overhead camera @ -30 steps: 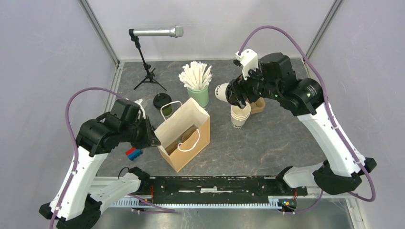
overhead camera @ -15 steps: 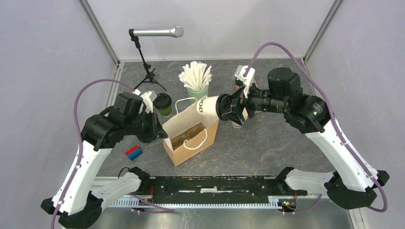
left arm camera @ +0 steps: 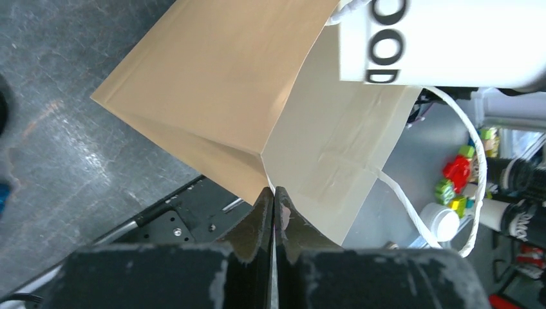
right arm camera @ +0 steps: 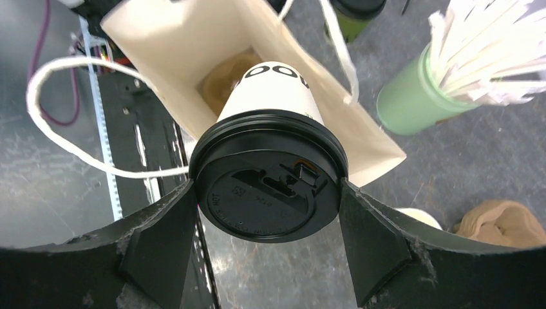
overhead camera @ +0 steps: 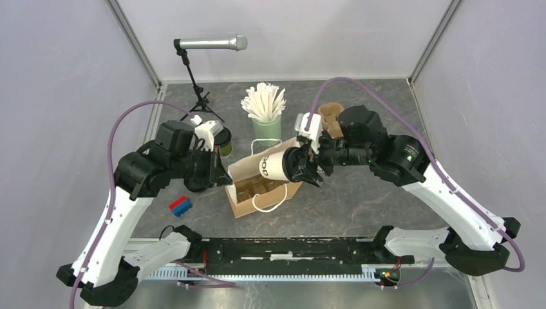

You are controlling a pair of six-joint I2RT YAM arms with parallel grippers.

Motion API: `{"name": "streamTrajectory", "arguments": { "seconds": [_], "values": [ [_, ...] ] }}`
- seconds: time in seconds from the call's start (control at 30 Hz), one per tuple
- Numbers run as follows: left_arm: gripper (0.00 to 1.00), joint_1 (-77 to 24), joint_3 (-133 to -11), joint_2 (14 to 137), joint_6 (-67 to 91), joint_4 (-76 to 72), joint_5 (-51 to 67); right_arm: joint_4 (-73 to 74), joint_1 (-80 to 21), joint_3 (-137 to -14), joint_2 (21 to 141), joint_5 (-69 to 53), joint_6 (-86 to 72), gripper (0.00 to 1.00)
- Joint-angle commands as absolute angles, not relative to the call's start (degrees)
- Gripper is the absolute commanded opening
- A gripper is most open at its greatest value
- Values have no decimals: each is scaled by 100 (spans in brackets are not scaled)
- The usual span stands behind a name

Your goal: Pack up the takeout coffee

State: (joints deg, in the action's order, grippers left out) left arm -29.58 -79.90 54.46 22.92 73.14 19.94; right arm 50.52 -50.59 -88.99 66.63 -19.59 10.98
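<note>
A white takeout coffee cup point(overhead camera: 273, 166) with dark print and a black lid point(right arm camera: 267, 187) hangs tilted in the air, its base pointing into the mouth of a brown paper bag point(overhead camera: 248, 168). My right gripper point(overhead camera: 302, 166) grips the cup at the lid rim point(right arm camera: 266, 193). A brown pulp carrier point(right arm camera: 222, 80) lies at the bag's bottom. My left gripper point(left arm camera: 275, 196) is shut on the bag's point(left arm camera: 212, 96) rim at a corner fold, at the bag's left end point(overhead camera: 226, 177). An olive-green lidded cup point(overhead camera: 223, 143) stands behind the left wrist, partly hidden.
A mint-green cup of white sticks point(overhead camera: 265, 125) stands just behind the bag. Another pulp carrier point(overhead camera: 329, 116) lies at the back right, with a cream cup rim point(right arm camera: 418, 219) near it. A microphone on a stand point(overhead camera: 209, 44) is at the back left. Red and blue blocks point(overhead camera: 180, 206) lie front left.
The right gripper carried the white cup left and down to the bag's mouth. The left gripper closed on the bag's rim, and the bag shifted toward the right.
</note>
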Motion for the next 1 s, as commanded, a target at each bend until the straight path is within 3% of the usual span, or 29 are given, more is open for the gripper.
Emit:
{"name": "streamTrajectory", "arguments": {
  "seconds": [0.0,0.17,0.33,0.4,0.43,0.6,0.97],
  "values": [
    [5,-2927,-7973,5416,1270,7068,2167,5334,-5328,-8795,6734,-1227,1477,70],
    [8,-2903,-7852,5551,1060,6456,1733,5496,-5774,-9040,7057,-814,1567,70],
    [33,-2849,-8120,5644,1399,6294,1381,5384,-6309,-9318,7453,-411,1503,70],
    [51,-2844,-8301,5605,1698,6562,1199,5462,-6538,-9480,7655,-145,1496,69],
    [53,-2846,-8392,5576,1810,6723,1171,5513,-6654,-9566,7749,-80,1495,69],
    [61,-2839,-8566,5193,2564,7463,830,5503,-6907,-9697,7951,93,1485,70],
    [61,-2844,-8355,5049,2991,8208,18,5730,-6926,-9650,8024,98,1539,70]
  ]
}}
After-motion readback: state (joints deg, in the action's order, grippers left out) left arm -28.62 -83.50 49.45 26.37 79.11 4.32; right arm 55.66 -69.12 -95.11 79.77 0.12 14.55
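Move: The right hand holds the white cup by its black lid, base pointing left. The bag's mouth lies about 8 cm to its left, level fore-and-aft and 7 cm lower, and the straw jar some 30 cm ahead, 7 cm left. From the left hand, shut on the near-left rim, the mouth's middle is about 9 cm right and 3 cm ahead; the green lidded cup stands some 28 cm ahead and 4 cm left, and a loose black lid 18 cm ahead and 13 cm left, both far below. Down first, then left, about 5 cm each way and slightly back, the right hand brings the white cup base-first into the bag's mouth, still gripping the lid and turning some 15 degrees so the base points more steeply down. The left hand goes about 4 cm forward, its fingers opening wide to let go of the rim, then draws back again and some 5 cm left. ##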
